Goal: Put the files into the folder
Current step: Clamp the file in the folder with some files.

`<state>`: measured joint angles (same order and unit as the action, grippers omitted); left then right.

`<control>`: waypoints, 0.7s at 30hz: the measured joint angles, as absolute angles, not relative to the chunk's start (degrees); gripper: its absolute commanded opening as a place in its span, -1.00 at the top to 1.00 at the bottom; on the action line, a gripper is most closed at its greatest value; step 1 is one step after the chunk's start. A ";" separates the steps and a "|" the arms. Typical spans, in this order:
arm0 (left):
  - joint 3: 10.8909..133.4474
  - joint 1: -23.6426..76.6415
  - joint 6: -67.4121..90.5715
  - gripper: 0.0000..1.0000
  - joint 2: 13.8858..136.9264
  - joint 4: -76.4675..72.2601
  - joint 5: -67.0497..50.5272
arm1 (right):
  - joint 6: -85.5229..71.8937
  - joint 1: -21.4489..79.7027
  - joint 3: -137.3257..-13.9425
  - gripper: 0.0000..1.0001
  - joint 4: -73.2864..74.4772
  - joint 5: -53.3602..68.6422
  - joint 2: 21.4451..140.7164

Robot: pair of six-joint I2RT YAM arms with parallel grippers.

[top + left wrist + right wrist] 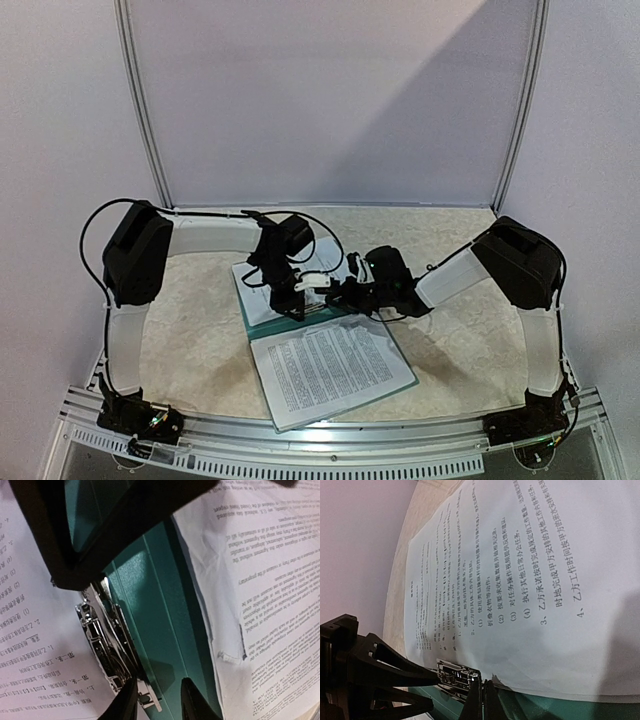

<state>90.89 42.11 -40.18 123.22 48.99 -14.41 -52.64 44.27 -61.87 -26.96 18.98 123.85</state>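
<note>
The teal folder [246,312] lies open on the table with the files on both halves: one printed sheet [330,368] nearer me, another [252,282] farther back. Both grippers meet over its spine. My left gripper [157,700] is open, its fingers straddling the left end of the silver clip [100,635], which lies between them. My right gripper [482,700] is shut, its tips resting at the end of the clip [457,675], by the edge of the sheet [520,580]. The clip sits at that sheet's edge.
Marbled tabletop [200,330] surrounds the folder, bounded by the metal rail [330,432] at the near edge and white walls behind. The right gripper's black body [100,520] hangs just above the left gripper's view. The left fingers [385,680] show at the clip in the right wrist view.
</note>
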 measured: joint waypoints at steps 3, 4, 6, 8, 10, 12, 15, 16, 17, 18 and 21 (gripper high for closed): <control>90.89 42.46 -40.45 0.61 123.22 48.75 -12.71 | -52.51 44.25 -61.65 0.99 -27.27 19.00 123.85; 90.91 42.52 -40.18 0.67 123.22 48.62 -12.40 | -52.38 44.25 -61.30 0.99 -27.81 19.00 123.81; 90.96 42.72 -39.72 0.70 123.24 47.77 -11.35 | -52.14 44.27 -59.86 0.99 -29.43 18.96 123.39; 91.07 42.94 -38.87 0.72 123.35 47.37 -10.94 | -51.42 44.31 -58.76 0.99 -29.56 18.90 122.50; 91.64 43.11 -37.93 0.74 123.70 47.57 -10.59 | -50.61 44.40 -58.26 0.99 -29.47 19.00 121.95; 92.71 43.20 -36.75 0.78 124.29 48.45 -10.22 | -49.84 44.80 -58.15 0.99 -29.54 19.38 121.89; 93.62 43.24 -35.05 0.79 124.86 49.08 -9.78 | -49.04 44.91 -58.11 0.99 -29.58 19.46 121.89; 93.71 43.24 -34.59 0.79 124.90 49.21 -9.72 | -48.82 44.91 -58.02 0.99 -29.67 19.46 121.86; 93.82 43.24 -34.17 0.79 124.97 49.28 -9.69 | -48.69 44.93 -57.91 0.99 -29.65 19.44 121.80; 93.91 43.24 -33.82 0.80 125.03 49.32 -9.69 | -48.56 44.95 -57.71 0.99 -29.58 19.42 121.69; 94.43 43.24 -32.71 0.80 125.36 49.69 -9.61 | -48.34 44.99 -57.45 0.99 -29.43 19.44 121.51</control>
<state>94.43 43.24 -32.71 125.36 49.69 -9.61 -48.34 44.99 -57.45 -29.43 19.44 121.51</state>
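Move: Between the two hands lies the folder's metal clip: its middle is about 4 cm to the right of the left hand and 1 cm ahead, and about 4 cm to the left of the right hand and 1 cm back, barely below both. The file under the clip centres some 9 cm ahead of the left hand and 1 cm to its left; the covered text page on the near half centres about 13 cm back and 7 cm to its right. Closing from about a third open to nearly shut around the left end of the clip, the left hand eases forward about 1.5 cm, its wrist turning slightly counter-clockwise. The right hand, fingers still shut at the clip's other end, waits briefly, then drags back about 1.5 cm and a little right, so the two hands work the folder round clockwise. ##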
